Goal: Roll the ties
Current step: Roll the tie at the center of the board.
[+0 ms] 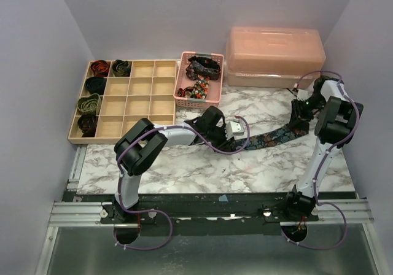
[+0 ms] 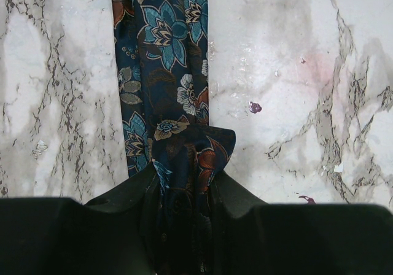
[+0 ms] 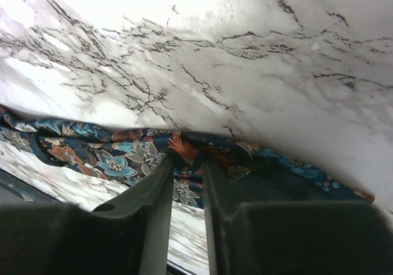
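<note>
A navy tie (image 1: 270,137) with teal and orange flowers lies stretched across the marble table between my two grippers. My left gripper (image 1: 236,143) is shut on its folded near end; in the left wrist view the fold (image 2: 193,155) bulges out between the jaws (image 2: 184,186) and the rest of the tie (image 2: 166,60) runs away flat. My right gripper (image 1: 299,123) is closing on the far end: in the right wrist view the fabric (image 3: 104,152) puckers where the fingertips (image 3: 187,164) are about to pinch its edge. Rolled ties (image 1: 92,103) sit in the left column of a wooden tray.
The wooden compartment tray (image 1: 141,106) stands at the back left. A pink mesh basket (image 1: 182,78) holding more ties is beside it. A translucent pink lidded box (image 1: 274,57) stands at the back right. Purple walls close in both sides.
</note>
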Tool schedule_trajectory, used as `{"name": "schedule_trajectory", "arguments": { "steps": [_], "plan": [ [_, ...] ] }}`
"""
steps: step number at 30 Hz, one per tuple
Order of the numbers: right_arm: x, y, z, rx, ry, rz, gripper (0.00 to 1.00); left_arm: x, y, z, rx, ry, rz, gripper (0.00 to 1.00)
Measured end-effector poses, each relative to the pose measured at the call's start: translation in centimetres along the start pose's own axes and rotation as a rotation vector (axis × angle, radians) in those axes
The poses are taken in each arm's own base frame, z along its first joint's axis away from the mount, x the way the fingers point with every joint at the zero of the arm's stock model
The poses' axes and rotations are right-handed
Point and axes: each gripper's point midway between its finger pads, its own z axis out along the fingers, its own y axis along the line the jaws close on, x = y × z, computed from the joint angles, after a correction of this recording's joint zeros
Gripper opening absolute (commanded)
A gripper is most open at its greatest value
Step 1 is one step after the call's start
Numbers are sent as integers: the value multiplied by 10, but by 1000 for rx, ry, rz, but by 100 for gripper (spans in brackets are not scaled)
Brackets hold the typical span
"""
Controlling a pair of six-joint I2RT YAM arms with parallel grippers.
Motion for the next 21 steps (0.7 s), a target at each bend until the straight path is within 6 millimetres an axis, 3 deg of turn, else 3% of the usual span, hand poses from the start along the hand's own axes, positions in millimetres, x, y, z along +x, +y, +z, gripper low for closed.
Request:
{"name": "schedule_trajectory", "arguments": {
  "steps": [9,16,21],
  "plan": [
    [7,-7,1,45,26,-1,1,1,1,0,-1,4,-3,26],
    [13,-11,-24,105,16,-17,2,1,1,0,-1,4,-3,26],
    [19,-8,-30,107,17,-16,1,1,1,0,-2,4,-3,26]
  ]
}}
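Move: The loose tail of the tie is right at the right fingertips, barely 1 cm below, with the gap still partly open around a crease. Its pointed end lies about 5 cm to the right of this hand. The rolled part, in the left fingers, is some 26 cm to the left and 7 cm back. The peach box stands about 20 cm ahead and 8 cm left. From the left hand, the tail crease is roughly 26 cm right and 7 cm ahead. The tie's loose tail is pinched near its pointed end as the right fingers close fully on the crease, dipping slightly. The hand then draws the tail away from the roll, about 2 cm each to the right, up and back towards the base, tilting a few degrees. The left hand stays in place and keeps its grip on the roll. ##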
